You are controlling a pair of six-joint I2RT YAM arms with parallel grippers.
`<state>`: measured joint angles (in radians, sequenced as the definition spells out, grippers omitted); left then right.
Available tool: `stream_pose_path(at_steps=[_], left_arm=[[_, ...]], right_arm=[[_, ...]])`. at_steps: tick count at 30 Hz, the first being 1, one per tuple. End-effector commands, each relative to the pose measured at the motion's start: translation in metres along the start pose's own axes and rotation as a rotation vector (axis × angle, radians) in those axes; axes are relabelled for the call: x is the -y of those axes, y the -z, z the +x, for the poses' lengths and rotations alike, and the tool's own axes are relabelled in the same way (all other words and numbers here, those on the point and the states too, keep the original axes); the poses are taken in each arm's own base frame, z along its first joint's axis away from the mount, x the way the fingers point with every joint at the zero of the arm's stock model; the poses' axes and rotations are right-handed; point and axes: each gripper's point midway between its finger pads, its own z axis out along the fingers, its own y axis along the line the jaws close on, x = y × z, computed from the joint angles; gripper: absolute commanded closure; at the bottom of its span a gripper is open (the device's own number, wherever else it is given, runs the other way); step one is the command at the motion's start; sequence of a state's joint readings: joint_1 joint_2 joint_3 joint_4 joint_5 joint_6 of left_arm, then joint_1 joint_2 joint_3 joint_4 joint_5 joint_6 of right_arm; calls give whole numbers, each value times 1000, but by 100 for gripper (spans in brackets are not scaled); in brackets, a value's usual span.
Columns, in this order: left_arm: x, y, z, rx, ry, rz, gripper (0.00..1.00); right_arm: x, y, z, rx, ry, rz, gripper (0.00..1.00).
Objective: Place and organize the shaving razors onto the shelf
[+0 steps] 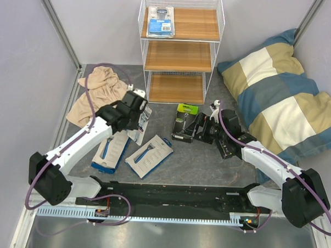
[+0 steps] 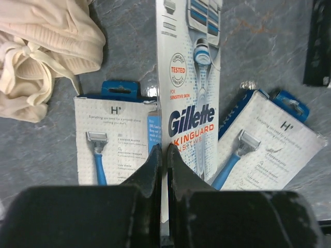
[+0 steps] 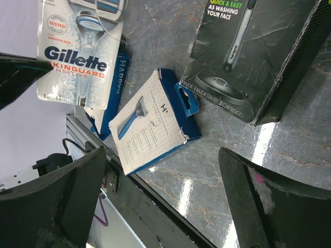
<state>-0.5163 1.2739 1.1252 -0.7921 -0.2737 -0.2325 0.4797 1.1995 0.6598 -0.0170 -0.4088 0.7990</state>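
Note:
My left gripper [image 2: 164,147] is shut on the near edge of a white-and-blue Gillette razor card [image 2: 189,77], which hangs over the table between two white razor packs [image 2: 111,139] [image 2: 274,144]. From above, the left gripper [image 1: 134,109] holds that card [image 1: 143,123] just left of the shelf's foot. The shelf [image 1: 179,56] stands at the back with one blue-and-white razor pack [image 1: 160,20] on its top board. My right gripper [image 3: 161,151] is open over bare table, with a black-and-green razor box [image 3: 253,46] just beyond it. In the top view this gripper [image 1: 205,130] is beside the box [image 1: 185,122].
A beige cloth [image 1: 98,91] lies crumpled left of the shelf, close to my left arm. A big striped pillow [image 1: 282,90] fills the right side. Grey walls close in on both sides, and a black rail [image 1: 168,195] runs along the near edge.

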Motion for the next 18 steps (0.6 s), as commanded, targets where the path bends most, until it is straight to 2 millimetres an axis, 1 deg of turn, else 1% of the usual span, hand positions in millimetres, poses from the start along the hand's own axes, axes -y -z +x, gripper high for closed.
stream_pose_path(at_steps=[1, 2, 3, 4, 5, 6, 7, 8, 9, 10, 11, 12, 13, 14, 15, 16, 18], left_arm=[[-7, 7, -9, 21, -122, -196, 98], [-7, 6, -9, 17, -126, -224, 98], [2, 2, -4, -2, -155, -225, 98], [4, 0, 0, -21, -173, -234, 98], [8, 0, 0, -20, -175, -247, 98], [18, -4, 6, -37, -214, -249, 98], [22, -4, 10, -51, -236, -261, 98], [24, -4, 9, -39, -236, -289, 98], [35, -8, 16, -57, -283, -299, 98], [38, -7, 21, -75, -312, -312, 98], [42, -7, 20, -68, -315, -333, 98], [51, -6, 23, -68, -345, -333, 98], [56, -11, 29, -88, -376, -351, 98], [59, -8, 28, -86, -378, -371, 98], [68, -6, 32, -82, -402, -366, 98], [74, -10, 37, -91, -412, -377, 98], [86, -5, 40, -87, -439, -374, 98]], right_arm=[[0, -1, -1, 14, 18, -6, 2], [1, -1, 0, 13, 17, -6, 2], [1, -1, 1, 11, 17, -5, 2], [2, -1, 1, 11, 14, -4, 2], [2, -1, 1, 11, 14, -4, 2], [3, -1, 2, 10, 15, 0, 2], [4, -1, 3, 9, 13, 1, 2], [4, -1, 3, 9, 13, 1, 2], [5, 0, 4, 8, 12, 1, 2], [5, -1, 5, 5, 14, 3, 2], [6, -1, 5, 4, 12, 4, 2], [6, -1, 4, 7, 10, 4, 2], [6, -1, 6, 3, 10, 5, 2], [7, -1, 6, 3, 10, 5, 2], [8, -1, 6, 3, 12, 6, 2], [7, 0, 6, 3, 12, 4, 2], [7, 0, 7, 2, 14, 4, 2]])
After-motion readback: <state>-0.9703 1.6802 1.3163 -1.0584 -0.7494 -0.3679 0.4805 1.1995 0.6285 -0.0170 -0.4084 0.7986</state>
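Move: The left hand already pinches the Gillette pack by its left edge; the waiting open right gripper lies about 25 cm to its right, 2 cm nearer the base and 2 cm lower. The black razor box is some 21 cm right of the left hand, level with it and 13 cm below; the angled razor box is 8 cm right, 12 cm back and 14 cm below. From the right hand the pack lies about 22 cm left and 5 cm ahead, at the same height. Keeping its pinch on the edge of the Gillette pack, the left hand carries it right by about 6 cm towards the open right gripper, sinking some 4 cm and drawing back about 3 cm on the way. Meanwhile the wrist rolls about 30 degrees, its left side rising so that the fingers swing round to point leftward as well as forward and down, and it turns slightly clockwise. ##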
